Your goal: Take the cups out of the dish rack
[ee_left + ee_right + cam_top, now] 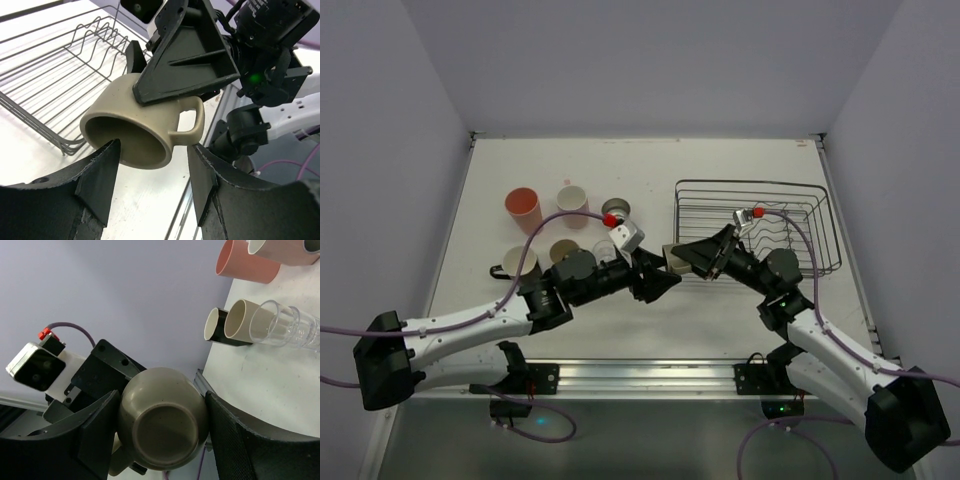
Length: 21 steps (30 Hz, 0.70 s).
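An olive-grey mug (671, 256) with a handle hangs on its side above the table, left of the dish rack (760, 190). My right gripper (161, 396) is shut on the mug (162, 425), one finger on each side of its round body. My left gripper (154, 146) is open, and its fingers straddle the mouth of the mug (135, 135). One fingertip overlaps the rim; the other is by the handle. In the top view my left gripper (665, 270) meets my right gripper (695, 255) nose to nose.
Several cups stand at the left of the table: salmon (523, 208), pale pink (572, 203), shiny metal (616, 210), beige (519, 260) and clear (285, 325). The wire dish rack (55, 65) sits at the right. An aluminium rail (640, 372) runs along the near edge.
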Each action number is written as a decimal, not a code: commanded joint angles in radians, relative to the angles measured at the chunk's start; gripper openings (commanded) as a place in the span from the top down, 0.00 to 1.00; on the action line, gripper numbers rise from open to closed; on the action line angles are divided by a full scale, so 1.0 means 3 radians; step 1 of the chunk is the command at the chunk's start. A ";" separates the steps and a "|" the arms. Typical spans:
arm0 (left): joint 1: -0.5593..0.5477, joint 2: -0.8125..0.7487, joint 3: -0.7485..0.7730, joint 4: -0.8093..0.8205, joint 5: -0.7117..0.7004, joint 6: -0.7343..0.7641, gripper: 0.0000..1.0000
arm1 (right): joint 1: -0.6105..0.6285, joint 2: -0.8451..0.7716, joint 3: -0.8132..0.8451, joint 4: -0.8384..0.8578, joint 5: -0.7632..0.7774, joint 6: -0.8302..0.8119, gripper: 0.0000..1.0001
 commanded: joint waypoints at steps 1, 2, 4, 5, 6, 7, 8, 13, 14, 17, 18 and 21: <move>-0.0081 -0.0029 0.0122 0.0109 -0.0218 0.0419 0.40 | 0.0044 0.0051 0.0105 0.0191 -0.0161 0.0122 0.63; -0.0112 -0.0029 0.0138 0.0094 -0.0228 0.0475 0.40 | 0.0044 0.0062 0.0095 0.0191 -0.0156 0.0122 0.63; -0.0194 -0.0034 0.0188 0.0018 -0.0334 0.0628 0.39 | 0.0049 0.0072 0.0074 0.0207 -0.0146 0.0122 0.64; -0.0215 -0.0044 0.0199 0.0012 -0.0371 0.0665 0.39 | 0.0044 0.0077 0.0059 0.0217 -0.0146 0.0142 0.64; -0.0230 -0.0044 0.0199 0.0012 -0.0371 0.0685 0.39 | 0.0044 0.0082 0.0054 0.0257 -0.0161 0.0153 0.64; -0.0235 -0.0039 0.0199 0.0017 -0.0356 0.0701 0.39 | 0.0049 0.0087 0.0054 0.0273 -0.0166 0.0173 0.64; -0.0230 -0.0004 0.0199 0.0022 -0.0321 0.0701 0.39 | 0.0049 0.0087 0.0059 0.0283 -0.0176 0.0183 0.64; -0.0245 0.0134 0.0204 0.0099 -0.0356 0.0711 0.41 | 0.0069 0.0077 0.0079 0.0345 -0.0243 0.0265 0.64; -0.0245 0.0170 0.0204 0.0114 -0.0366 0.0711 0.45 | 0.0084 0.0067 0.0090 0.0335 -0.0258 0.0270 0.64; -0.0245 0.0201 0.0230 0.0186 -0.0473 0.0737 0.66 | 0.0095 0.0057 0.0095 0.0304 -0.0294 0.0275 0.64; -0.0245 0.0206 0.0255 0.0186 -0.0514 0.0742 0.72 | 0.0095 0.0057 0.0090 0.0304 -0.0304 0.0275 0.64; -0.0245 0.0206 0.0296 0.0181 -0.0606 0.0762 0.95 | 0.0090 0.0062 0.0069 0.0299 -0.0294 0.0265 0.63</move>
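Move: Just off the left fingertips, the tan cup that the right hand holds has its middle about 4 cm to the left hand's right, 3 cm ahead and 1 cm higher, its mouth facing the left gripper. Below by some 20 cm are the dish rack's near left corner, 15 cm ahead and 6 cm right, and the clear glass, 20 cm ahead and 14 cm left. From the right hand point, the cup's middle is roughly 2 cm left and 1 cm ahead. Easing about 1.5 cm to the right and 1 cm down towards the tan cup's mouth, the left hand rolls some 15 degrees (clockwise seen from behind the hand), then shuts its half-open fingers almost fully, pinching the cup's wall at the rim beside the handle, one finger inside. The right hand keeps its grip, drifting barely 1 cm back and left. ##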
